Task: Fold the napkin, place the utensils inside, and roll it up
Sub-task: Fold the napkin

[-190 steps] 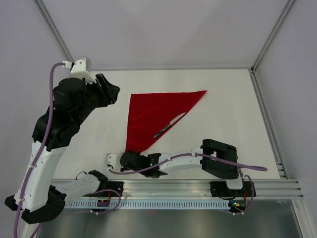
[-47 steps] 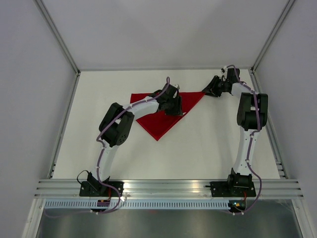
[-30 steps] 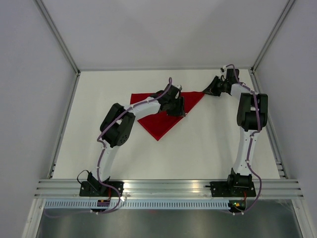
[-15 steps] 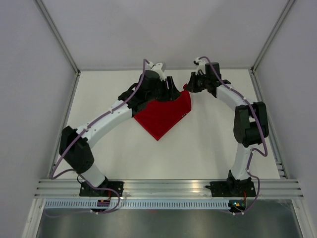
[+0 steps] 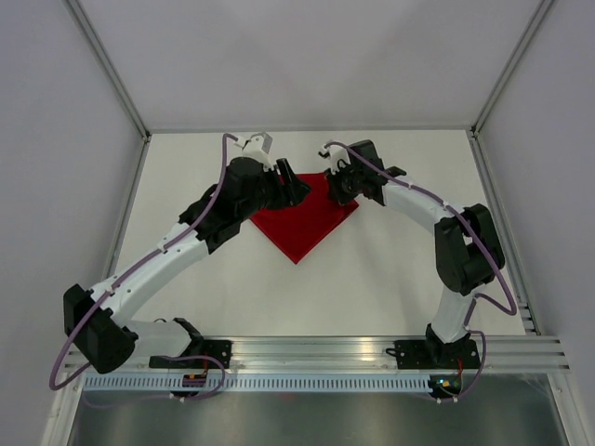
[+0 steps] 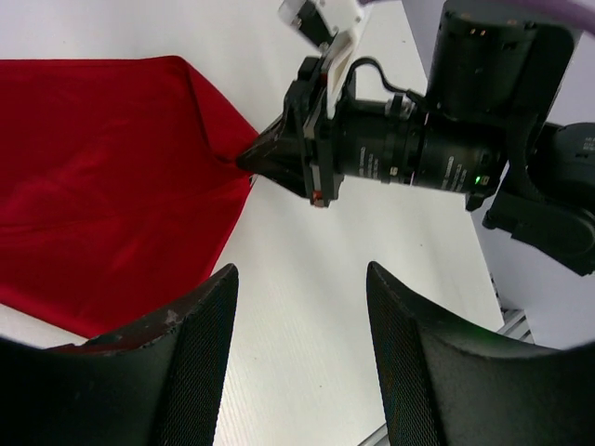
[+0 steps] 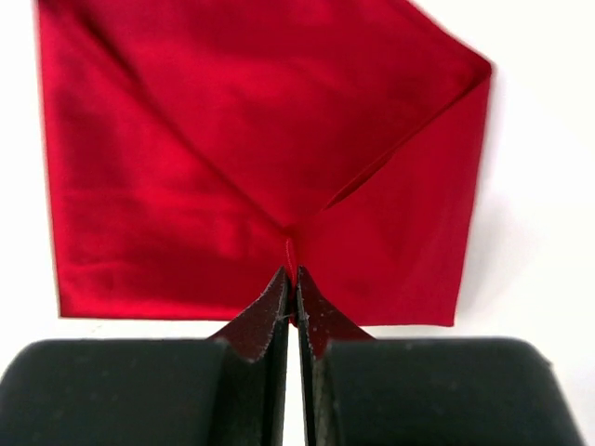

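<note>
The deep-red napkin (image 5: 302, 223) lies folded at the far middle of the white table, one point toward the near edge. My right gripper (image 5: 328, 177) is shut on a corner of the napkin (image 7: 232, 139), which it holds drawn in over the cloth; the pinch shows at the right gripper's tips (image 7: 291, 274). My left gripper (image 5: 294, 185) hovers open just left of that pinch, with nothing between its fingers. In the left wrist view the left gripper (image 6: 299, 279) is over bare table, with the napkin (image 6: 102, 177) to its left and the right gripper (image 6: 249, 160) beyond. The utensils are hidden.
White walls (image 5: 307, 65) close the table at the back and on both sides. An aluminium rail (image 5: 316, 351) with both arm bases runs along the near edge. The right arm's elbow (image 5: 465, 246) stands over the right half of the table.
The right gripper has pulled the napkin's right corner leftward across the cloth, folding it over. The left gripper has lifted off the napkin, drawn back to the left and opened wider.
</note>
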{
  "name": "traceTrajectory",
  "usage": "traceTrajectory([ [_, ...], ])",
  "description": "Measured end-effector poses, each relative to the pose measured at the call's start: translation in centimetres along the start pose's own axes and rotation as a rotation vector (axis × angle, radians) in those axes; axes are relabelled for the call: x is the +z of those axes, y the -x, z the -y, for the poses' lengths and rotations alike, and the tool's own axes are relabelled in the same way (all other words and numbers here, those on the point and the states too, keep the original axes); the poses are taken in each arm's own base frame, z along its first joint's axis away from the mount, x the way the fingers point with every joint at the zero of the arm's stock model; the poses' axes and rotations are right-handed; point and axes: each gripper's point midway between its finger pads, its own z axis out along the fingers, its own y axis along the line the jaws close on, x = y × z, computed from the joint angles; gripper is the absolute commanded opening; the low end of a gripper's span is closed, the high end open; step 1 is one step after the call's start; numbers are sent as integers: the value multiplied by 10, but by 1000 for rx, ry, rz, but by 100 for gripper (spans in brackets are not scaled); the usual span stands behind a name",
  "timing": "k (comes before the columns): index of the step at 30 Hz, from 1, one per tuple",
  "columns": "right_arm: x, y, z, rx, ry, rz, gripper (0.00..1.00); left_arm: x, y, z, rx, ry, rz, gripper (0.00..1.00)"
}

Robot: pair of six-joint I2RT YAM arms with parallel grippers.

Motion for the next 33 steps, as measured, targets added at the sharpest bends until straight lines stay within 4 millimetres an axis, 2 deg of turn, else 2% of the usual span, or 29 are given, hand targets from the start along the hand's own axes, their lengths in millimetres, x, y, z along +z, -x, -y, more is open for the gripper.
traceTrajectory([
  [6, 6, -4, -62, -160, 56, -43, 7, -33, 9, -4, -29, 1, 65, 63],
  [11, 10, -15, -100, -260, 88, -87, 7, -55, 18, 0, -43, -17, 106, 63],
  [20, 16, -30, -125, -349, 90, -133, 6, -76, 28, 0, -53, -21, 150, 63],
  [33, 40, -68, -154, -426, 125, -230, 7, -75, 17, -8, -50, 5, 119, 63],
])
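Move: The napkin's right corner is already pinched in my right hand. I am taking it to the napkin's near tip, about 15 cm back, 14 cm left and 9 cm below. The folded napkin's right-hand bend lies roughly 3 cm ahead, 4 cm right and 9 cm down; its far bend is about 13 cm ahead, 5 cm left and equally low. From my left hand the near tip is some 4 cm back, 5 cm left and 26 cm below. Keeping the corner pinched, I swing my right hand back and left over the napkin towards its near tip, about 12 cm each way, nearly level at first and then sinking some 6 cm, while the wrist turns about 25 degrees counter-clockwise. My empty left hand, still open, backs off left, back and slightly up to clear the way. ##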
